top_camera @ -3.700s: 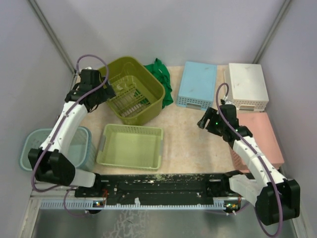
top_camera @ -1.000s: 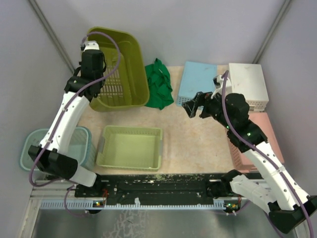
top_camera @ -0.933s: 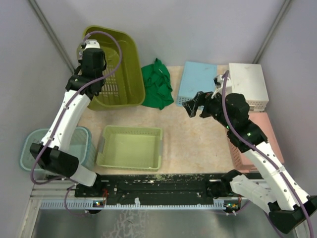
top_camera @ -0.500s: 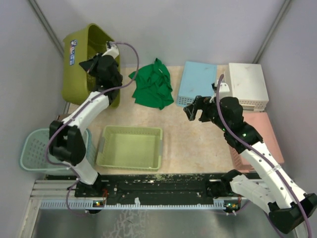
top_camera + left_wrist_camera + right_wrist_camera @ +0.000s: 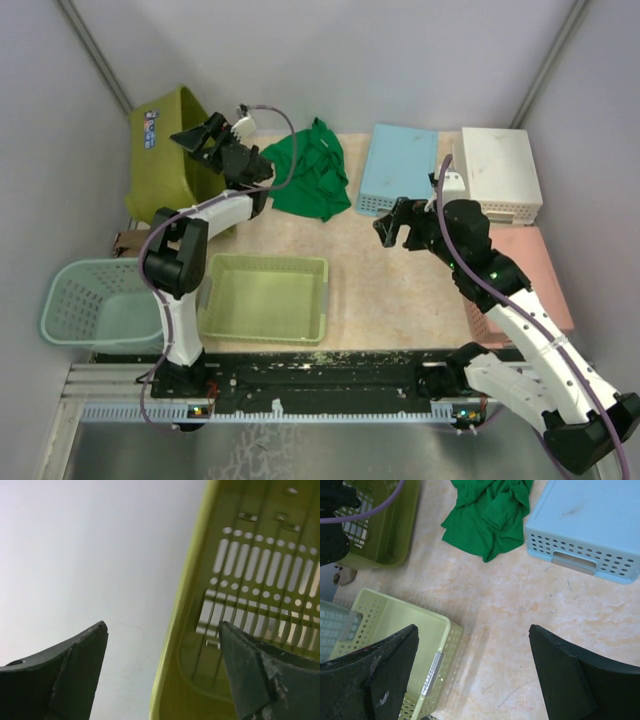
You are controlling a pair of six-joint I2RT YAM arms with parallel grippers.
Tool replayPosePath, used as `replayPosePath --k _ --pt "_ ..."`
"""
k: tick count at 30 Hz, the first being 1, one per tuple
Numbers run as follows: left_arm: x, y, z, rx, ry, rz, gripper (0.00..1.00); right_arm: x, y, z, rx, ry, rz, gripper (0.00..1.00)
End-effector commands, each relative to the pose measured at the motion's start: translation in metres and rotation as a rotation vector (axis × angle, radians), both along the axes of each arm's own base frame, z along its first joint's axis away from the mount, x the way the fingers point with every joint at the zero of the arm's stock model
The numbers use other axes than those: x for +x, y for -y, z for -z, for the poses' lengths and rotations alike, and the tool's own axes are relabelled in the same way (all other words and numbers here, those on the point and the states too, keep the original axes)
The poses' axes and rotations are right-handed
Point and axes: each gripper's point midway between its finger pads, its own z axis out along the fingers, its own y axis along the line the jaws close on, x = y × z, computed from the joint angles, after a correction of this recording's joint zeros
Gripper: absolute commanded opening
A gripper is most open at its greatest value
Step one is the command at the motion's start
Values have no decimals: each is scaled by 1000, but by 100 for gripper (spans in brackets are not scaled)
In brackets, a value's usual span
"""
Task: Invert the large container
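The large olive-green container (image 5: 160,150) stands tipped on its side at the far left, its base toward the left wall and its mouth facing right. My left gripper (image 5: 200,138) is at its upper rim. In the left wrist view the fingers (image 5: 75,670) are spread wide, with the container's rim and slotted wall (image 5: 250,580) between them, untouched. My right gripper (image 5: 392,228) is open and empty above the middle of the table, its fingers (image 5: 565,680) wide apart over bare tabletop.
A green cloth (image 5: 310,180) lies right of the olive container. A light green tray (image 5: 265,295) sits at front left beside a teal basket (image 5: 90,300). Upturned blue (image 5: 400,170), white (image 5: 500,170) and pink (image 5: 535,270) containers lie at the right.
The olive container was lifted off the table, swung to the far left and turned onto its side. The green cloth now lies spread on the table. My right gripper rose toward the middle.
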Motion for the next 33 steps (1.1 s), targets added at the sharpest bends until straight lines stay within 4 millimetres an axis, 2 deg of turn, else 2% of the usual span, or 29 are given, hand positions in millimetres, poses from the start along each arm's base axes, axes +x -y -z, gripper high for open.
replayPosePath --k 1,5,15,19,28,33 --pt "-11 7 -21 -66 132 -3 100 1 0 -13 20 47 10 92" --pt "-11 14 -25 -93 160 0 100 2 -1 -14 22 50 7 92" --pt "-17 49 -63 -225 309 43 100 2 -3 -12 26 46 -2 92" --pt "-25 63 -71 -280 338 54 100 3 -6 -10 33 41 -10 92" --pt "-44 87 -73 -434 386 84 100 5 -12 -10 35 36 -34 92" --pt "-55 112 -96 -491 445 159 100 5 -15 -17 48 50 -46 92"
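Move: The large olive container stands on its side, open face to the right. Its middle is about 5 cm left of the left hand, 2 cm back and some 15 cm below, with the rim just by the open fingers. The green cloth lies about 25 cm right and 5 cm farther out, the pale green basket 15 cm right and 23 cm back, both near table height. From the right hand the container is roughly 45 cm left and 17 cm ahead. The left hand comes free of the large container's rim, its already parted fingers spreading fully as it lifts and backs off to the right, away from the container and towards the side where the green cloth lies. It travels about 10 cm right and 8 cm up with a slight draw back, the climb done before the rightward travel ends, while the wrist rolls some 25 degrees counter-clockwise as seen from behind the hand and the fingers keep pointing left and forward. ##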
